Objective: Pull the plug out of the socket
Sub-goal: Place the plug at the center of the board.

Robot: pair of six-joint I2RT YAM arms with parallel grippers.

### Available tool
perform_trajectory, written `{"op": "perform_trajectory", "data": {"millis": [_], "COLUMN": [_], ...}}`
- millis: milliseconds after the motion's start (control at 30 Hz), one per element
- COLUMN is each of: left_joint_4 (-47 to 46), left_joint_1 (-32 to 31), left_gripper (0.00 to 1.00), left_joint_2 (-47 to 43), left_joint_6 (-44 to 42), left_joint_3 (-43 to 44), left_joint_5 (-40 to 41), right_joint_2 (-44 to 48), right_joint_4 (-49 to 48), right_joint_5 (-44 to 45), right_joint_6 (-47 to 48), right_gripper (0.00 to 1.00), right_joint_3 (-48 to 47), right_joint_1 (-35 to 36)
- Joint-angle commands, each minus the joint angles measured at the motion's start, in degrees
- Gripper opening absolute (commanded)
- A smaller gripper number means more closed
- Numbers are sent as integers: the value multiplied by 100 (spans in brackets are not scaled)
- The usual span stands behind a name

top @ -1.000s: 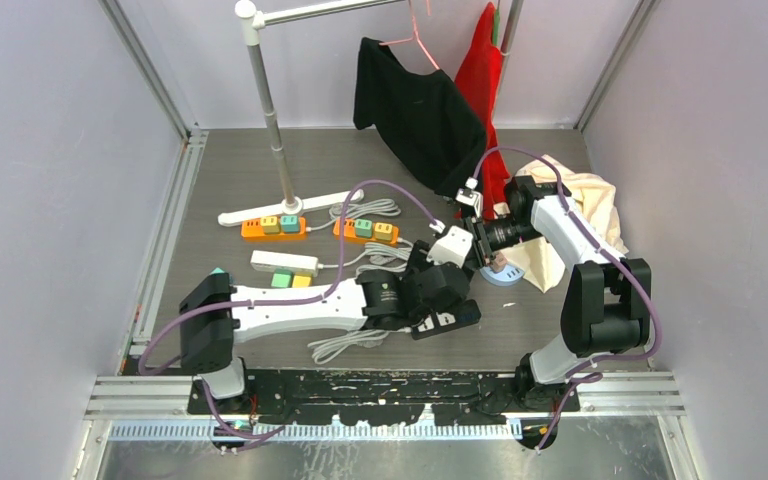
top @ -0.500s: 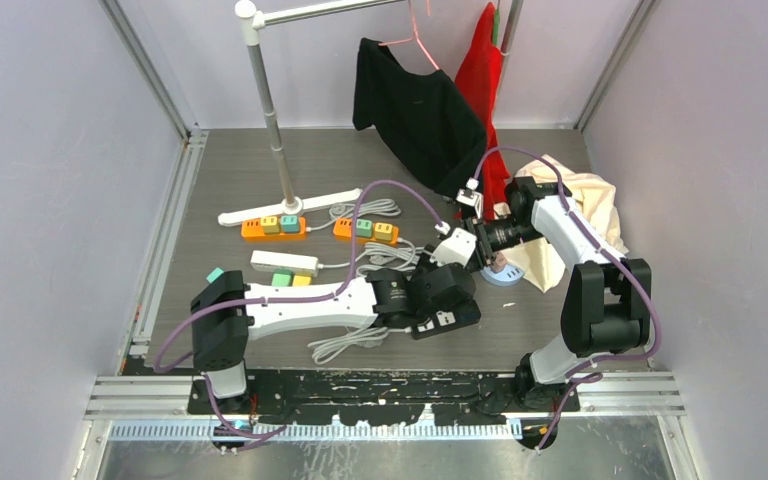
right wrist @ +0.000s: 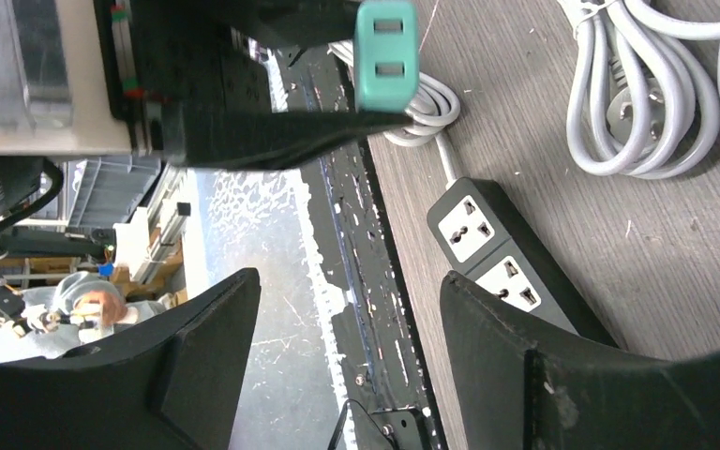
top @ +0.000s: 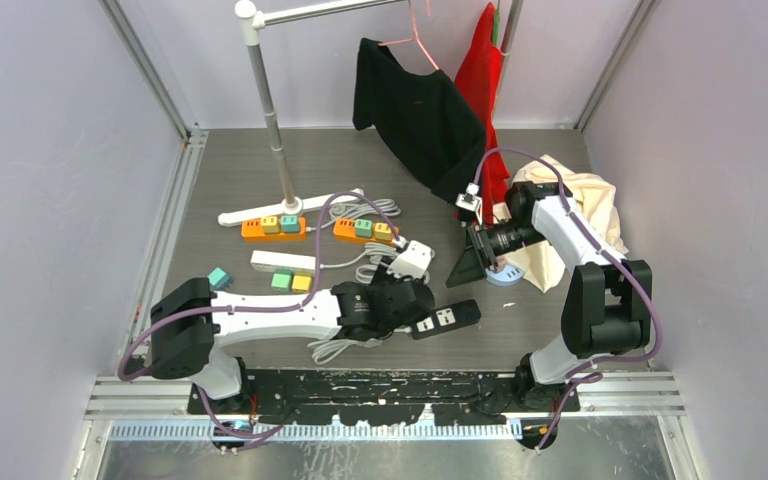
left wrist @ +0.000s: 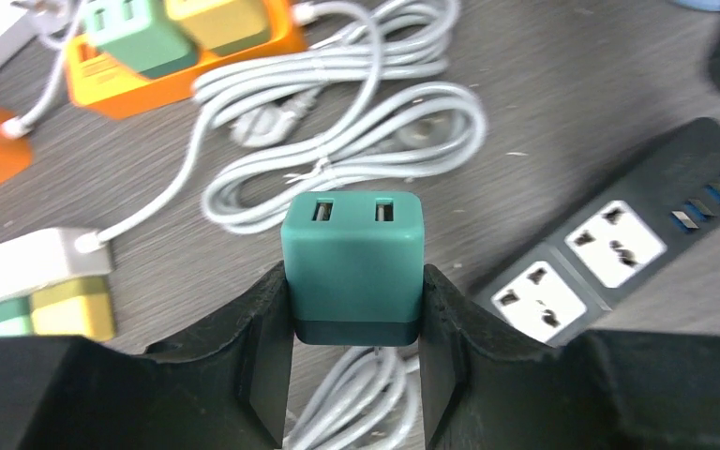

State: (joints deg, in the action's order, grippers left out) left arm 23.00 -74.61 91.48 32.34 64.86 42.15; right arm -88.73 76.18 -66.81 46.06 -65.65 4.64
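Note:
A teal plug (left wrist: pixel 352 258) with two USB ports is clamped between the black fingers of my left gripper (left wrist: pixel 354 309), which is shut on it and holds it above the table, clear of the socket. The socket, a black power strip (left wrist: pixel 619 244), lies on the table to the plug's right with its two white outlets bare. In the top view the strip (top: pixel 445 318) lies just right of my left gripper (top: pixel 405 298). My right gripper (right wrist: pixel 347 281) is open and empty, hovering over the strip (right wrist: pixel 502 262) and facing the plug (right wrist: pixel 386 52).
Two orange power strips (top: pixel 272 228) (top: pixel 365 231) carrying coloured plugs and a white strip (top: pixel 283 262) lie behind the left arm. Coiled white cables (top: pixel 345 345) sit under it. A clothes rack pole (top: pixel 270 110), black shirt (top: pixel 415 105) and beige cloth (top: pixel 585 200) stand further back.
My left arm has drawn back to the left with the teal plug, leaving the black strip uncovered. My right gripper has gone from shut to open.

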Motion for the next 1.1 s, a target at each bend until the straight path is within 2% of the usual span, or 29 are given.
{"op": "perform_trajectory", "data": {"millis": [0,67,167,333,533,767,967,1067], "left_joint_4": [237,573,1362,2137,2148,1912,2004,2011], "left_joint_1": [77,224,729,1443,2525,4478,5696,6465], "left_gripper": [0,0,0,0,0,0,0,0], "left_joint_2": [-466,-550,-658,-932,-1678,-2908,-2781,-2500], "left_joint_6": [511,731,1419,1895,1759,1827,2077,2176], "left_joint_3": [-305,-421,-470,-650,-1199,-1953,-1902,-1814], "left_joint_5": [1305,1423,1186,917,338,-595,-1162,-1768], "right_joint_2": [218,220,219,200,198,207,242,259], "right_joint_4": [157,156,154,152,164,244,263,270], "right_joint_5": [-185,-177,-174,-173,-189,-218,-208,-210], "right_joint_6": [292,310,328,355,402,528,581,598], "right_gripper": [76,76,76,76,76,76,76,76], "right_joint_3": [-96,-97,-89,-80,-72,-79,-70,-70], "right_joint_1": [-7,-7,-9,-7,-7,-7,-7,-8]}}
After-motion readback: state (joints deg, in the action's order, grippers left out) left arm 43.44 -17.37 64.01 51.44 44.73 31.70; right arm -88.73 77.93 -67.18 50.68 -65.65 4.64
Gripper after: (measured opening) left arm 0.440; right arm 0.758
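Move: The left hand holds the teal plug about 10 cm above the table. It is heading for the loose teal plug, some 37 cm to its left and about level with it in reach. On the way the white power strip lies around 23 cm left and 2 cm ahead, with the green plug about 24 cm left and 2 cm back. The orange strip is some 27 cm left and 10 cm ahead. The loose teal plug is about 52 cm left of the right hand, level in reach and 14 cm lower. Still pinching the teal plug, the left hand sweeps about 34 cm to its left, across the white power strip towards the loose teal plug, easing some 5 cm forward in the first half and sinking about 3 cm overall. The wrist swings roughly 65 degrees counter-clockwise and the fingers end pointing more steeply down; their hold never opens. ##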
